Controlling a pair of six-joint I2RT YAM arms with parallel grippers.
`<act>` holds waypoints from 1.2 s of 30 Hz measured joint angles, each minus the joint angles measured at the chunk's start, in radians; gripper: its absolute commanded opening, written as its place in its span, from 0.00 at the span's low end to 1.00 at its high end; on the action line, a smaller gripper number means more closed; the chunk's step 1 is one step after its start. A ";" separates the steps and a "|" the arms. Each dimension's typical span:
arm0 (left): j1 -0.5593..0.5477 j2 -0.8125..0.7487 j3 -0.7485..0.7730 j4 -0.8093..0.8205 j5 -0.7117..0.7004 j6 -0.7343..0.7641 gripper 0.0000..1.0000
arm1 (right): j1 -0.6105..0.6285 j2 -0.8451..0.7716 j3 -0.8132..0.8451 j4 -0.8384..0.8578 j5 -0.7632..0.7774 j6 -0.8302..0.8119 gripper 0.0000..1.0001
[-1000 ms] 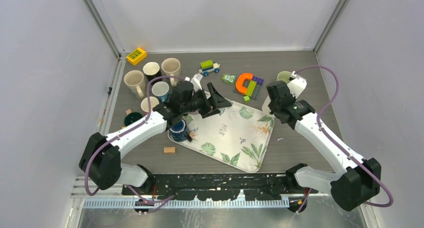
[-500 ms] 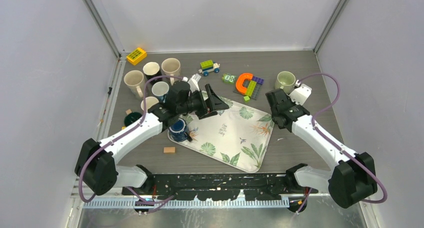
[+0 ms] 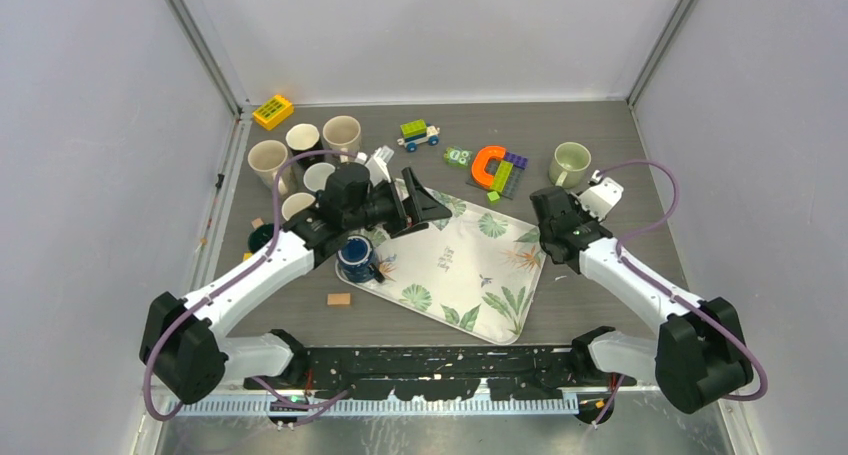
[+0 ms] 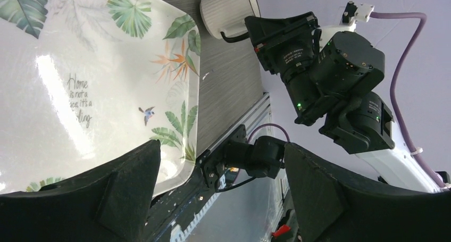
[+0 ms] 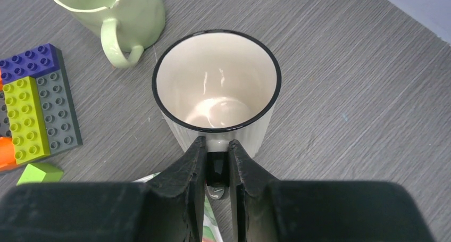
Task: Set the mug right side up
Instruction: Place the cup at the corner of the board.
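The mug [image 5: 217, 88] is white and ribbed with a black rim. Its open mouth faces my right wrist camera and it appears to stand upright on the grey table. My right gripper [image 5: 217, 146] is shut on the mug's handle. From above, the mug [image 3: 603, 194] is hidden beneath the right gripper [image 3: 592, 205], near the tray's far right corner. The left wrist view also catches the mug [image 4: 228, 10]. My left gripper [image 3: 420, 200] hangs open and empty over the tray's far left corner, its fingers [image 4: 122, 183] wide apart.
A leaf-print tray [image 3: 470, 265] carries a dark blue mug [image 3: 356, 258]. A pale green mug [image 3: 570, 162] stands close behind the held one. Lego bricks [image 3: 505, 170], an orange arch [image 3: 488, 165] and a toy car [image 3: 420, 133] lie at the back. Several mugs [image 3: 300, 160] crowd the left.
My right arm has drawn back toward the near right with the white mug, uncovering the green mug. The left arm has shifted a little left, still open.
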 measured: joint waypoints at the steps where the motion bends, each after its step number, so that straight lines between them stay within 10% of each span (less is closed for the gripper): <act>1: 0.001 -0.003 -0.001 -0.003 0.000 0.000 0.87 | 0.000 0.001 -0.010 0.016 -0.003 0.001 0.05; 29: 0.002 -0.137 -0.029 -0.123 -0.082 0.032 0.91 | -0.002 0.021 -0.018 0.001 -0.184 0.029 0.97; 36: 0.004 -0.178 -0.030 -0.172 -0.121 0.052 0.91 | -0.002 -0.054 0.012 -0.043 -0.229 0.026 1.00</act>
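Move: The right hand still holds the white mug by its handle, the mug leaning forward and right. Its spot on bare table lies about 4 cm ahead of that hand, 4 cm to its right and 8 cm below. The tray's right far corner is almost under the hand, 1 cm back and 2 cm left; the green mug stands 16 cm ahead, 3 cm right; the brick plate 15 cm ahead, 11 cm left. From the left hand the spot lies some 9 cm ahead, 37 cm right, 20 cm down. Downward first, the right hand lowers the mug by its handle beside the tray corner, begins to open after some 3 cm, and sinks about 1 cm more. Fingers opening wide, it then climbs about 4 cm clear of the handle, drifting left throughout and rolling slightly left side up. The empty, open left hand moves about 4 cm left, away from the mug. ##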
